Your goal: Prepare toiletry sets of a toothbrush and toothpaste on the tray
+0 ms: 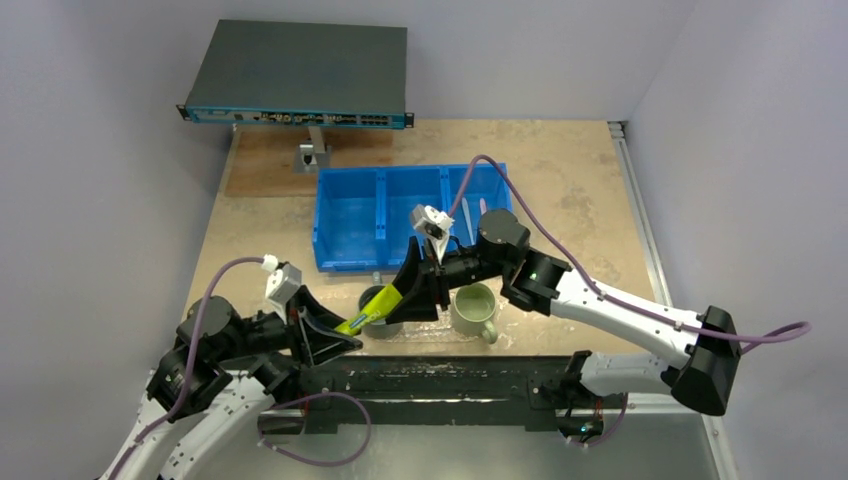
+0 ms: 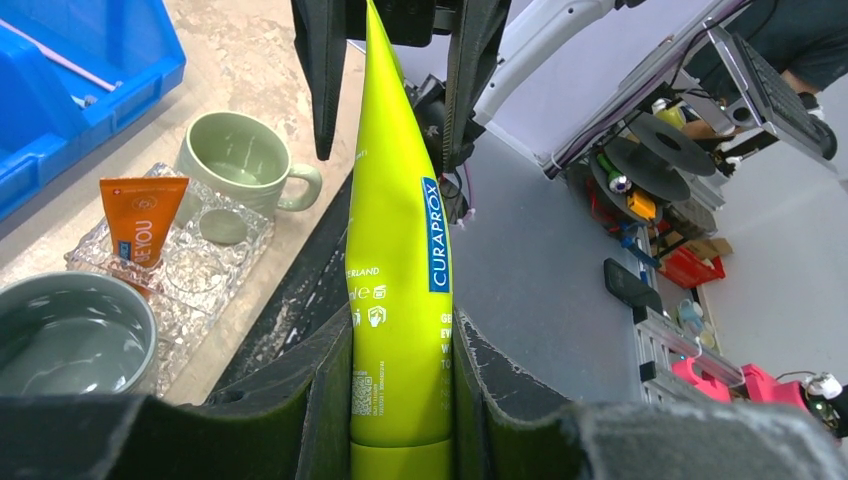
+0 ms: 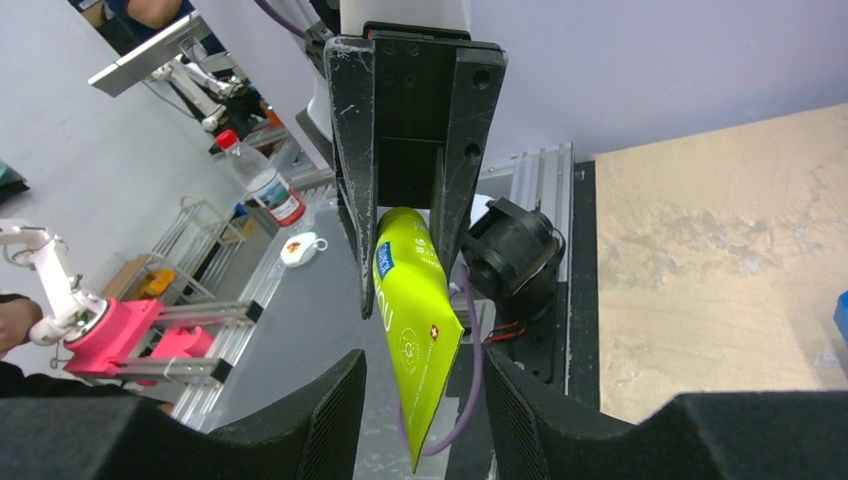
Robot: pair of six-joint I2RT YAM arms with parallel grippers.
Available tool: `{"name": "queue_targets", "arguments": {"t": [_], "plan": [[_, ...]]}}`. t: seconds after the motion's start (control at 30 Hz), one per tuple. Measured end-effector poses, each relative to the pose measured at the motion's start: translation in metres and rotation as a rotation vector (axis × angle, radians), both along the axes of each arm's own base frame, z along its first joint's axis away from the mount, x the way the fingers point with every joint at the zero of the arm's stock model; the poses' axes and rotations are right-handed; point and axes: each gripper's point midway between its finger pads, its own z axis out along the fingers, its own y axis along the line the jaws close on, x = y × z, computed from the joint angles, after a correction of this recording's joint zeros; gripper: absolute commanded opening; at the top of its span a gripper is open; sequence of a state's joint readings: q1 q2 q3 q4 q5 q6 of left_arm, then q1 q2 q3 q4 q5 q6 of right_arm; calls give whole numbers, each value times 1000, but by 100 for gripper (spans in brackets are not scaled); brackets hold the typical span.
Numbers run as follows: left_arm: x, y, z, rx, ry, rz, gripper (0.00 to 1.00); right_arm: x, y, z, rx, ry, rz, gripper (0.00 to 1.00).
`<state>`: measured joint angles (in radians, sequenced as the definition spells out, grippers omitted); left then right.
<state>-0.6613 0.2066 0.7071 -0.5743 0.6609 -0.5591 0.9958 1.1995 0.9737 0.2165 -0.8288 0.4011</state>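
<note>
My left gripper [image 2: 400, 335] is shut on the cap end of the green tube [image 2: 395, 240] and holds it out over the table's near edge [image 1: 372, 316]. My right gripper [image 3: 425, 365] is open, its jaws on either side of the tube's flat crimped end [image 3: 415, 340] without touching it. The orange tube [image 2: 140, 220] stands on the pebbled clear tray [image 2: 205, 285], which lies between the two mugs. A thin pale toothbrush [image 2: 55, 58] lies in the blue bin [image 2: 60, 120]. In the top view the tray is mostly hidden under the grippers.
A grey mug [image 1: 378, 300] and a pale-green mug [image 1: 474, 310] stand at the tray's ends near the front edge. The blue three-compartment bin [image 1: 380, 215] is behind them. A network switch on a stand [image 1: 298, 75] is at the back left.
</note>
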Motion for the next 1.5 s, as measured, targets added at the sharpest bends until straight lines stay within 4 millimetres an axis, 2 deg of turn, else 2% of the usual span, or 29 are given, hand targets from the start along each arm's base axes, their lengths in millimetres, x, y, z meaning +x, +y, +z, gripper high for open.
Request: {"name": "queue_targets", "arguments": {"t": [0.33,0.63,0.77,0.97,1.1,1.27,1.4,1.5], "plan": [[-5,2,-3,23,-6,-18,0,-2,-2,5,14,-6,-1,46],[-6,2,-4,24,-3,-26,0,-2,-2,8,19,-1,0,37],[-7,2,-4,24,-3,-26,0,-2,-2,11,31,1,1,28],[-7,2,-3,22,-10,-33,0,-3,-2,14,40,9,5,2],[-8,2,-4,27,-22,-38,0,-7,-2,14,37,19,15,0],[-8,3,-4,38,-16,-38,25,-8,-1,14,38,15,15,0],[-7,4,-4,53,-4,-28,51,-9,0,13,35,7,11,0],[1,3,-5,66,0,4,63,-13,0,6,9,4,12,0]]}}
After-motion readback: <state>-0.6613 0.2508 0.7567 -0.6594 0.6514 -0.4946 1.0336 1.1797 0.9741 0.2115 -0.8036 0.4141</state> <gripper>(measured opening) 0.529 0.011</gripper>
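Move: The right hand, half open, has the flat end of the green toothpaste tube between its fingers; the tube's middle is about 3 cm to its left, 1 cm back and 1 cm lower. The left hand still grips the cap end, the middle some 4 cm to its right, 2 cm ahead and 2 cm up. From the right hand, the grey mug stands 7 cm ahead, 3 cm left, the orange tube 7 cm ahead, 5 cm right, both roughly 18 cm below. The right hand rises about 1.5 cm while its half-open fingers shut fully on the flat end of the green tube, pinching it as the left hand holds the cap end nearly still, easing under 1 cm back. Once the right has its grip, the left fingers open from about a third to half wide and let go of the tube in place, and the right hand, staying shut, eases roughly 1 cm down and a little back. ##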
